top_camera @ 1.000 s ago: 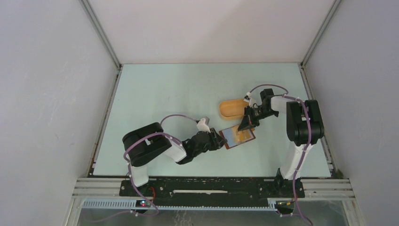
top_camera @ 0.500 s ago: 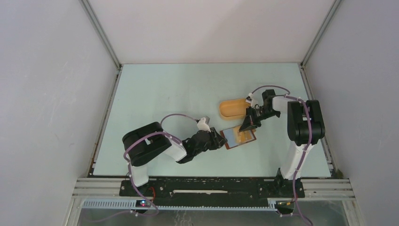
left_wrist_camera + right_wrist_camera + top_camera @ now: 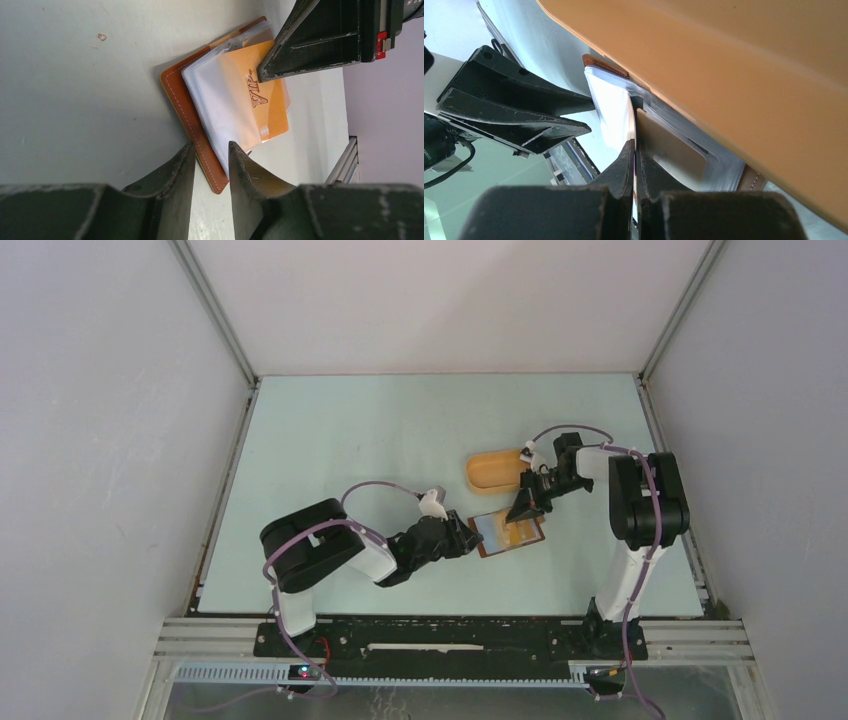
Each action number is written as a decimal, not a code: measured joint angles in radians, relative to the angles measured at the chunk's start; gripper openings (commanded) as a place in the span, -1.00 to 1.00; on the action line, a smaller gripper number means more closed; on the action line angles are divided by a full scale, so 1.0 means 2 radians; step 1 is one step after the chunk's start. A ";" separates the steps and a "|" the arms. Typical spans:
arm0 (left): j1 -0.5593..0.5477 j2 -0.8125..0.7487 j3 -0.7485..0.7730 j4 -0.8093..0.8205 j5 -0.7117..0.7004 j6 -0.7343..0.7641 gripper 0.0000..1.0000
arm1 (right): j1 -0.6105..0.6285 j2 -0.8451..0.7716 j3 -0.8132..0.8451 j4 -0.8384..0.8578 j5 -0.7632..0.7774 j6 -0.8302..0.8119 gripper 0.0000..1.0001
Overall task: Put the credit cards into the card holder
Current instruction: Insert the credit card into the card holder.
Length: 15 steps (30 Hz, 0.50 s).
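The card holder (image 3: 492, 547) lies open on the table, brown leather (image 3: 181, 100) with clear sleeves. An orange card (image 3: 267, 112) marked VIP sits among the sleeves. My right gripper (image 3: 520, 509) is shut on a thin credit card (image 3: 632, 120), seen edge-on, whose far end reaches the sleeves beside the leather edge (image 3: 604, 64). In the left wrist view the right gripper (image 3: 263, 75) touches the orange card's edge. My left gripper (image 3: 210, 151) stands partly open, its jaws straddling the holder's near corner, and it sits at the holder's left edge (image 3: 470, 537).
An orange-yellow oval tray (image 3: 490, 470) stands just behind the holder and fills the upper right of the right wrist view (image 3: 749, 75). Both arms crowd the holder from either side. Pale walls enclose the table.
My right gripper has edged slightly down and left toward the holder with the card. The left arm and the holder have not visibly moved.
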 measured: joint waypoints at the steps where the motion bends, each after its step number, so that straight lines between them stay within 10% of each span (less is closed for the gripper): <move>1: 0.000 0.000 0.000 0.000 0.000 0.000 -0.28 | 0.002 0.000 0.000 0.001 0.000 0.000 -0.81; 15: 0.000 0.002 0.002 0.000 0.001 0.000 -0.26 | 0.045 -0.001 0.017 -0.003 0.036 -0.004 -0.18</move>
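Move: The orange card, already partly inside the holder's left pocket, has its middle about 1 cm left of the right hand, 2 cm back and 1 cm below. That pocket's middle is some 4 cm left and 2 cm back; the tan card's is about 3 cm right and 2 cm back, and the orange tray's 10 cm ahead and 2 cm left, all slightly lower. From the left hand, the orange card lies about 2 cm forward and 5 cm right. The orange card, pinched between the right fingertips at the mouth of the holder's left pocket, is let go as the hand goes about 2 cm left over the pocket. The fingers open steadily from shut to roughly a third, leaving the card standing loose between them, while the wrist swings some 5 degrees counter-clockwise. ##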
